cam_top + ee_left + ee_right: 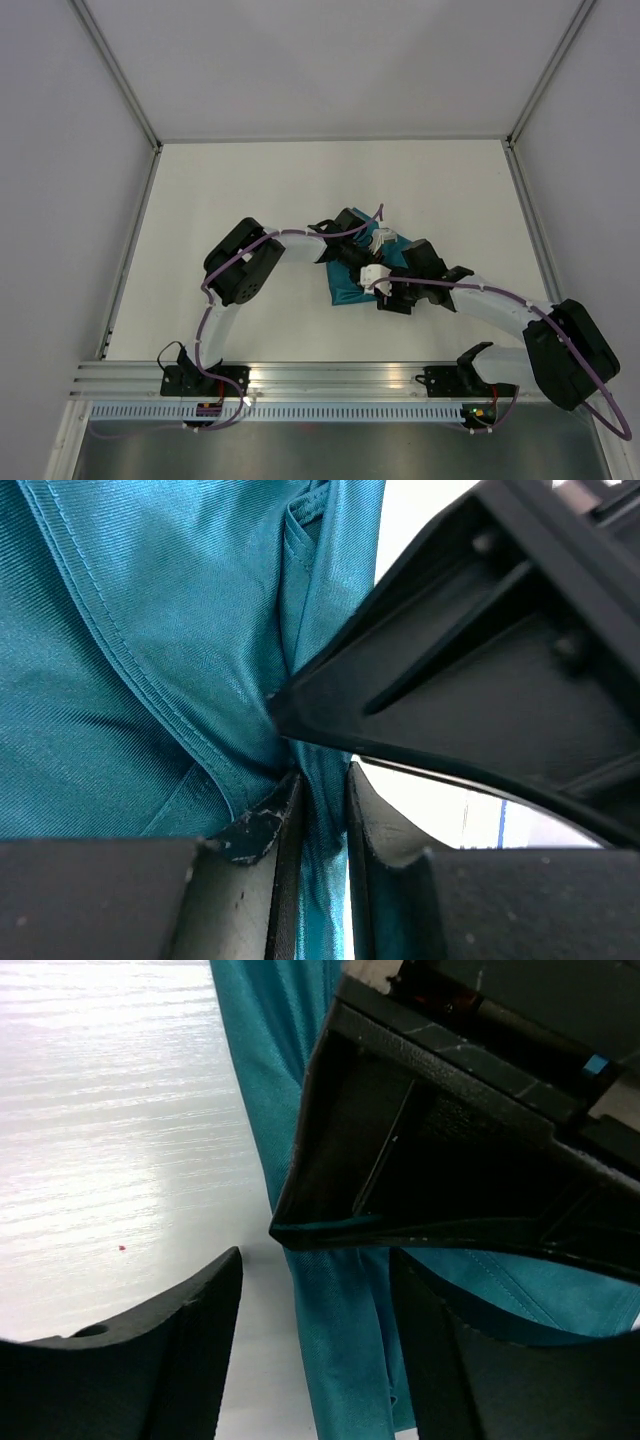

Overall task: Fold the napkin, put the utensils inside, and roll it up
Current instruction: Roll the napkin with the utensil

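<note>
The teal napkin lies bunched up at the middle of the table, and both grippers meet over it. My left gripper is shut on a thin fold of the napkin, the cloth pinched between its pads. My right gripper stands open, its fingers on either side of a narrow strip of the napkin without touching it. The black body of the left gripper fills the upper right of the right wrist view. In the top view the left gripper and right gripper sit close together. The utensils are out of view.
The white table is closed in by grey walls at left, right and back. An aluminium rail carrying both arm bases runs along the near edge. The left arm's elbow rises at the centre left.
</note>
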You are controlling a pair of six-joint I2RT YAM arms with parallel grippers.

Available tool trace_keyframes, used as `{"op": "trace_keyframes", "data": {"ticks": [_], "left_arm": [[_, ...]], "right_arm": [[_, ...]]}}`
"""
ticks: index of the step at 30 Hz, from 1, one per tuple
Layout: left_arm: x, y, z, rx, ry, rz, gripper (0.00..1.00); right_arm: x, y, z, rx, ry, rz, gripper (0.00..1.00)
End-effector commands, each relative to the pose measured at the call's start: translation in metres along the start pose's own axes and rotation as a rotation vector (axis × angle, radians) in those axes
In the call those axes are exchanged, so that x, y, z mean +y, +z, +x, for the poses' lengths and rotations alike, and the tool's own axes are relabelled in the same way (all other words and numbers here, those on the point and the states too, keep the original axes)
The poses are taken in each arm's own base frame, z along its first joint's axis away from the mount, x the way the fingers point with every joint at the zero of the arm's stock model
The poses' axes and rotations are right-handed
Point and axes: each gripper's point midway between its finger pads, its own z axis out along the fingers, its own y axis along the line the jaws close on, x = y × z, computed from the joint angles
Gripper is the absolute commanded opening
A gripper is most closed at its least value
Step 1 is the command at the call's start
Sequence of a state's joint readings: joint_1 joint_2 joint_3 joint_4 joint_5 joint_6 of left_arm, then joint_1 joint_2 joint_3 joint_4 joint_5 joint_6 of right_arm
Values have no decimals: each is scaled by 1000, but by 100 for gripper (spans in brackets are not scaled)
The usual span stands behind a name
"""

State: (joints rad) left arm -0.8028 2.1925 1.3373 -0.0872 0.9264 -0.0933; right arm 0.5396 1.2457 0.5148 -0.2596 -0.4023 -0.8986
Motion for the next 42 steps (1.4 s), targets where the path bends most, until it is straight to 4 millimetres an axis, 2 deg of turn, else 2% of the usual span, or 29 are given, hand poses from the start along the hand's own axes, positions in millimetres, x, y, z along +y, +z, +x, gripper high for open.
{"op": "trace_keyframes", "data": {"ticks": [1,2,7,9,12,15,17,21,22,23,24,25,27,28,30,31,32,33,34,35,37,38,39,40,42], "left_arm": [[38,9,102,242,-253,-162,2],[38,9,102,241,-251,-160,2],[36,5,95,227,-236,-162,7],[34,1,85,204,-220,-171,16],[32,-9,66,155,-200,-191,33],[27,-23,41,90,-172,-209,40],[25,-30,29,55,-158,-222,43],[15,-57,-7,-56,-116,-259,45],[18,-63,-13,-77,-113,-290,46],[18,-67,-18,-101,-115,-306,46],[22,-75,-24,-128,-119,-333,46],[24,-86,-29,-161,-118,-376,46],[33,-104,-41,-234,-133,-442,46],[30,-113,-43,-261,-132,-460,47],[34,-131,-51,-322,-121,-521,47],[41,-138,-46,-336,-127,-575,47],[34,-152,-56,-384,-99,-608,47],[38,-164,-62,-431,-87,-669,47],[30,-174,-60,-467,-79,-689,47],[28,-182,-65,-510,-59,-710,47],[27,-195,-63,-568,-30,-766,48],[16,-205,-68,-609,6,-779,48],[14,-214,-75,-665,41,-812,48],[17,-214,-62,-665,44,-836,48],[8,-223,-60,-714,110,-886,50]], "right_arm": [[-11,9,1,12,-16,53,65],[-11,10,2,18,-16,53,63],[-5,14,7,42,-9,19,37],[-2,13,8,55,-4,-2,29],[7,15,11,79,8,-69,25],[12,16,11,83,16,-112,24],[15,18,10,76,29,-149,24],[24,19,12,86,77,-264,23],[27,21,15,94,99,-299,23],[19,21,9,83,86,-307,23],[25,18,10,77,122,-359,23],[19,20,8,77,135,-384,23],[27,19,15,88,184,-469,23],[18,20,10,77,181,-471,22],[19,18,14,84,208,-519,22],[14,22,13,79,223,-540,22],[19,18,16,89,255,-580,23],[22,22,20,93,272,-624,22],[14,24,16,77,271,-629,22],[15,21,19,87,304,-656,22],[10,28,23,87,322,-686,23],[9,27,25,94,344,-698,22],[10,30,29,99,362,-716,22],[3,32,28,95,362,-712,22],[1,35,30,100,387,-731,22]]}}
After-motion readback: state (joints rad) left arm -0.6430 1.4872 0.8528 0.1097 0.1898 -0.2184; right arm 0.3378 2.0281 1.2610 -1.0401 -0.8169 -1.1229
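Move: The left gripper still pinches the napkin's rolled near edge; the free stretch to be gripped next lies about 6 cm to its right, level with it. The open right gripper already straddles that stretch, about 1 cm below its finger point. From the right gripper, the napkin's near left corner is roughly 17 cm left and 2 cm back, and its far corner some 22 cm ahead and 11 cm left. Lower the right gripper about 1 cm and shut it on the rolled edge beside the left fingers. Once it grips, open the left gripper, let go and swing it forward-left, then left and up, clear of the cloth, turning counter-clockwise. Keep the right pinch and roll the wrist forward some 45 degrees, fingertips swinging back, easing the edge a little forward and left. ##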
